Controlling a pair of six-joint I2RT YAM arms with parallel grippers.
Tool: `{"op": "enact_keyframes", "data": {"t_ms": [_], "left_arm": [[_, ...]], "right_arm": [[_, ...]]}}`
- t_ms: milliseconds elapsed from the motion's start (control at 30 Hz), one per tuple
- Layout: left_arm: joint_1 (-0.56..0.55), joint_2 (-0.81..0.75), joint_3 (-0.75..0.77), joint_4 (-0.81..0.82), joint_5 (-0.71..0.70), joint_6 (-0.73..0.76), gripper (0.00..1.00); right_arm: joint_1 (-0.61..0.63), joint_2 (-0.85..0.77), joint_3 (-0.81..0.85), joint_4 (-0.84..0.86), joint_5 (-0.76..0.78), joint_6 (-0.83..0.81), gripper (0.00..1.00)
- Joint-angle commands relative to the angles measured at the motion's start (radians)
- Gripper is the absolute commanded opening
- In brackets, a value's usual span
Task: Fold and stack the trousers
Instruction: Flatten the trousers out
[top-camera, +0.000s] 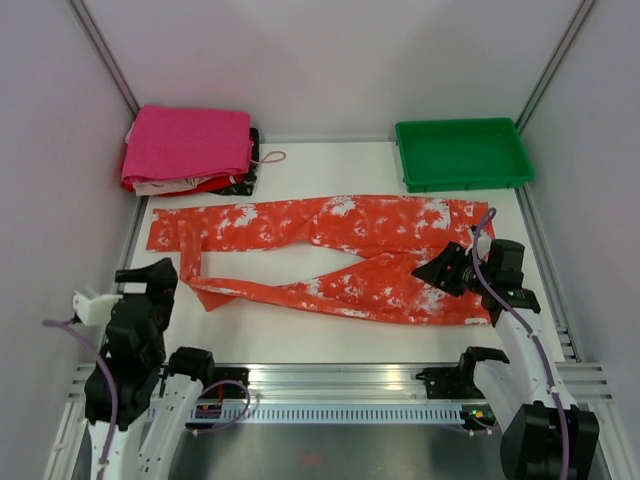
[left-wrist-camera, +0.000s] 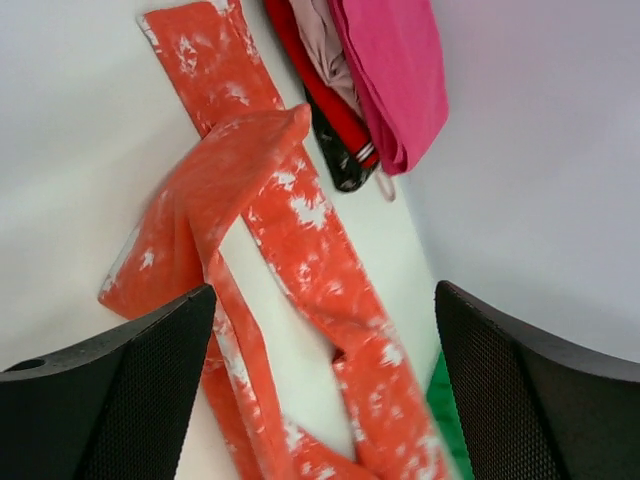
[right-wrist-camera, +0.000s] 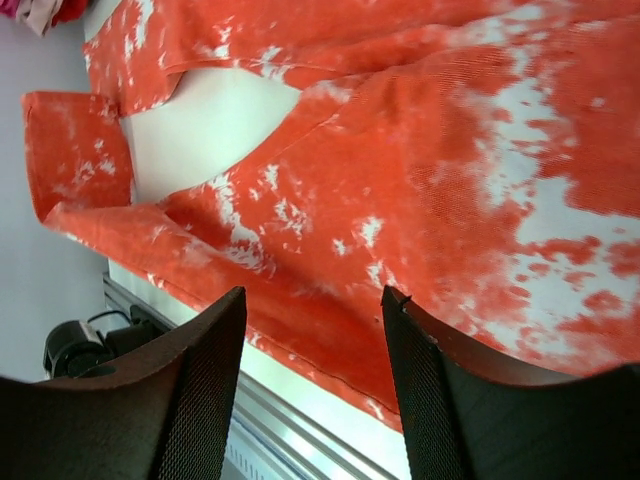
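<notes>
The trousers (top-camera: 370, 255) lie spread across the white table, orange-red with white blotches, waist at the right and both legs running left. The far leg reaches the left edge (top-camera: 165, 228); the near leg's end (left-wrist-camera: 215, 190) is bunched and doubled over. My left gripper (top-camera: 150, 272) hovers open by the leg ends, and its wrist view shows both legs between the wide-apart fingers (left-wrist-camera: 120, 390), untouched. My right gripper (top-camera: 440, 272) is partly open over the waist end, its fingers (right-wrist-camera: 190, 400) above the near edge of the fabric (right-wrist-camera: 420, 180), with nothing between them.
A folded magenta-pink cloth (top-camera: 188, 145) tops a small pile of clothes at the back left. An empty green tray (top-camera: 462, 152) stands at the back right. A metal rail (top-camera: 330, 380) runs along the near table edge. Walls close in on both sides.
</notes>
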Motion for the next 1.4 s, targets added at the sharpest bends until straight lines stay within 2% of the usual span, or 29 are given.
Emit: {"op": "enact_keyframes", "data": {"t_ms": [0,67,100,133,167,200,267,300,333,433,533,567,667,733,833,1000,1033,1067,1133,1167,1200,1233,1300,1333,1367], "left_arm": [[0.003,0.209,0.04,0.123,0.169,0.346,0.94],[0.004,0.425,0.075,0.155,0.246,0.434,0.93],[0.004,0.506,0.098,0.143,0.26,0.456,0.94],[0.003,0.667,0.123,0.12,0.238,0.476,0.95],[0.003,0.736,0.179,0.084,0.206,0.532,0.96],[0.004,0.801,0.209,0.062,0.087,0.554,1.0],[0.006,0.944,0.276,0.045,-0.102,0.629,1.0],[0.007,0.976,0.296,0.06,-0.127,0.66,1.0],[0.01,1.014,0.321,0.098,-0.122,0.767,1.0],[0.044,1.041,0.332,0.223,-0.022,0.855,1.0],[0.137,1.055,0.307,0.333,0.139,0.959,1.0],[0.217,1.085,0.306,0.352,0.265,0.988,1.0],[0.297,1.15,0.303,0.382,0.403,1.039,1.0],[0.299,1.162,0.261,0.428,0.409,1.053,1.0],[0.303,1.164,0.197,0.514,0.492,1.067,1.0],[0.306,1.216,0.182,0.556,0.573,1.064,0.98],[0.305,1.243,0.194,0.544,0.548,1.061,0.96],[0.308,1.257,0.2,0.534,0.526,1.058,0.83],[0.325,1.279,0.218,0.518,0.51,1.041,0.63],[0.352,1.27,0.218,0.52,0.518,1.029,0.53],[0.366,1.247,0.211,0.537,0.529,1.018,0.5],[0.385,1.213,0.179,0.563,0.552,0.998,0.44],[0.432,1.066,0.136,0.667,0.642,0.975,0.13],[0.447,1.012,0.105,0.694,0.656,0.941,0.02],[0.463,0.918,0.093,0.718,0.673,0.933,0.02]], "right_arm": [[0.063,0.021,0.083,0.057,0.002,0.016,0.63],[0.141,0.041,0.111,0.063,0.044,0.025,0.63],[0.202,0.064,0.118,0.065,0.08,0.03,0.63],[0.222,0.075,0.123,0.066,0.094,0.043,0.63],[0.239,0.092,0.124,0.077,0.102,0.051,0.63],[0.259,0.096,0.121,0.083,0.105,0.059,0.63],[0.27,0.092,0.103,0.102,0.115,0.076,0.63],[0.273,0.086,0.095,0.105,0.121,0.079,0.64],[0.272,0.081,0.08,0.108,0.127,0.077,0.64],[0.273,0.08,0.059,0.119,0.141,0.077,0.65],[0.273,0.096,0.054,0.129,0.133,0.082,0.65],[0.272,0.104,0.052,0.134,0.13,0.083,0.66],[0.272,0.124,0.048,0.16,0.13,0.086,0.66],[0.272,0.139,0.052,0.171,0.131,0.083,0.66],[0.272,0.19,0.063,0.2,0.13,0.088,0.66],[0.272,0.231,0.08,0.223,0.124,0.09,0.66],[0.273,0.233,0.085,0.221,0.124,0.085,0.66],[0.272,0.233,0.086,0.218,0.125,0.083,0.66],[0.273,0.221,0.089,0.206,0.128,0.08,0.66],[0.272,0.218,0.089,0.198,0.13,0.074,0.66],[0.272,0.212,0.088,0.191,0.133,0.071,0.66],[0.272,0.201,0.083,0.18,0.139,0.068,0.66],[0.272,0.193,0.077,0.171,0.144,0.063,0.66],[0.273,0.187,0.072,0.166,0.142,0.063,0.66],[0.272,0.184,0.069,0.163,0.142,0.065,0.66]]}}
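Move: The loose end of the near trouser leg lies about 18 cm ahead of my open left hand, 1 cm to its left and some 15 cm below. The other leg's cuff lies around 3 cm beyond that end and 7 cm left of it. The near leg's bend is about 14 cm back from the end and 5 cm to its right, and the clothes stack is some 25 cm beyond the end. From my right hand, the loose end is about 51 cm left, 12 cm ahead and slightly lower. I swing my left hand forward about 18 cm and down some 15 cm to the near leg's loose end, tipping the fingers steeply down and turning them clockwise. There I shut the wide-open fingers and pinch the cloth, then start up 2–3 cm and slightly left. My right hand slides 5 cm left over the trousers, then sinks about 3 cm, its opening unchanged. ##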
